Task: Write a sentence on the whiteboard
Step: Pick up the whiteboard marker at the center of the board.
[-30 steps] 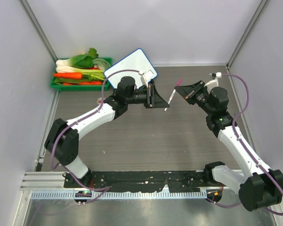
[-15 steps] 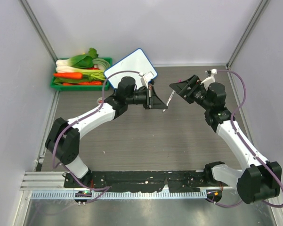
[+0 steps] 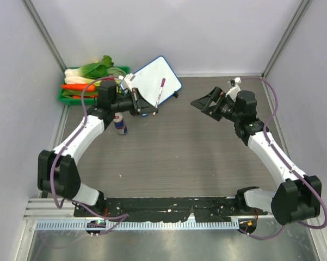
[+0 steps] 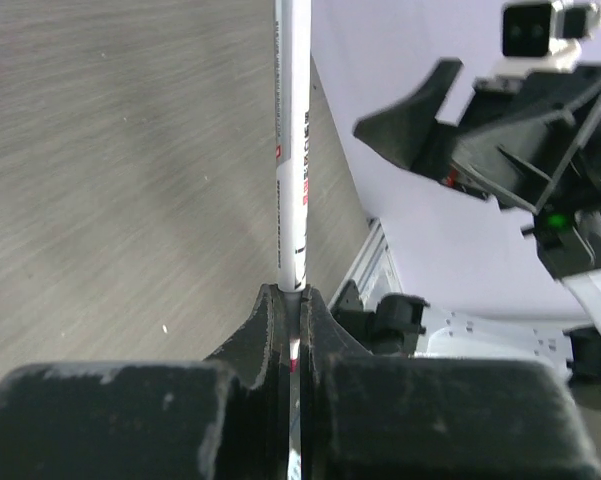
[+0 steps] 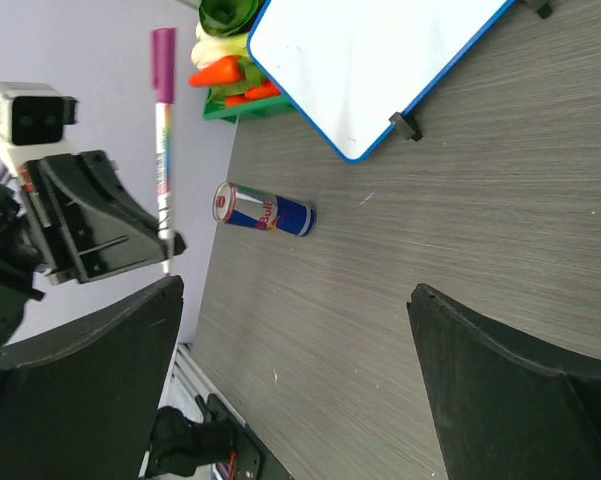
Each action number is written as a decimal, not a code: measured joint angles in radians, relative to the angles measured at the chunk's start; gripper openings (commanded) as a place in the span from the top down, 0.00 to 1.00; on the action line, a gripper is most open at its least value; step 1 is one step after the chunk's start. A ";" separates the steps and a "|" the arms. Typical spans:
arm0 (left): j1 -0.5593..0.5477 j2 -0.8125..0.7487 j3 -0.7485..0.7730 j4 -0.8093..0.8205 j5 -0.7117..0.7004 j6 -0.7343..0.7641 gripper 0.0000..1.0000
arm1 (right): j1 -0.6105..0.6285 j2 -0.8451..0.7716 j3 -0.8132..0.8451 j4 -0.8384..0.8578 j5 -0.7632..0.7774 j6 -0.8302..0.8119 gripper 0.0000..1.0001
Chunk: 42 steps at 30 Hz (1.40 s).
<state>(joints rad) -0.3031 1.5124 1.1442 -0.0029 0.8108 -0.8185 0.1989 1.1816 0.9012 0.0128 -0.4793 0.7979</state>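
Note:
The whiteboard point(image 3: 155, 73) lies at the back of the table, its white face point(image 5: 365, 60) blank; the sentence is not in view. My left gripper point(image 3: 154, 107) is shut on the lower end of a white marker point(image 3: 160, 91) with a pink cap. It holds the marker roughly level just in front of the board. In the left wrist view the marker point(image 4: 292, 150) sticks out from between the shut fingertips point(image 4: 292, 293). My right gripper point(image 3: 202, 104) hangs open and empty to the right of the board. Its wrist view shows the marker point(image 5: 163, 150) and wide-apart jaws point(image 5: 295, 290).
A blue drink can point(image 3: 119, 124) stands beside my left arm, also seen as the can point(image 5: 263, 212). A green tray point(image 3: 71, 99) of carrots and leafy greens sits at the back left. Grey walls close in both sides.
The marker passed from my right gripper to my left. The right jaws opened wide and let go. My left arm swung left and back with the marker to the whiteboard.

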 measured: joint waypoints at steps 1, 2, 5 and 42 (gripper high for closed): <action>0.009 -0.025 0.003 -0.037 0.010 0.024 1.00 | 0.000 0.011 0.006 0.000 -0.017 -0.007 0.01; 0.013 -0.050 0.015 -0.087 0.024 0.052 1.00 | 0.000 0.022 0.014 0.000 -0.037 -0.013 0.02; 0.010 -0.101 0.072 -0.222 0.075 0.149 1.00 | 0.013 0.051 0.045 0.014 -0.105 -0.024 0.03; 0.009 -0.276 0.112 -0.494 0.353 0.399 1.00 | 0.377 0.259 0.208 0.517 -0.468 0.117 0.55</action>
<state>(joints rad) -0.2943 1.2366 1.2560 -0.4969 1.1641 -0.4194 0.5755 1.4403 1.1091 0.5297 -0.9470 0.9150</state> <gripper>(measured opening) 0.030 0.540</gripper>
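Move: The left fingers already pinch the marker by its white end, magenta cap reaching out forward; the open right gripper waits about 16 cm to this hand's right, level with it front to back and at the same height. The whiteboard's middle is some 18 cm ahead and 2 cm left, the can about 14 cm left and 1 cm ahead, both well below. From the right hand, the marker's middle is roughly 15 cm left, 4 cm ahead and 1 cm higher. Sweep the open right gripper left about 17 cm to the marker, drawing it back and lifting it as well, turn it nearly 50 degrees counter-clockwise, and narrow its fingers to about half open around the marker's cap half. Meanwhile bring the left gripper back some 13 cm and up, turning clockwise, without loosening its pinch. ##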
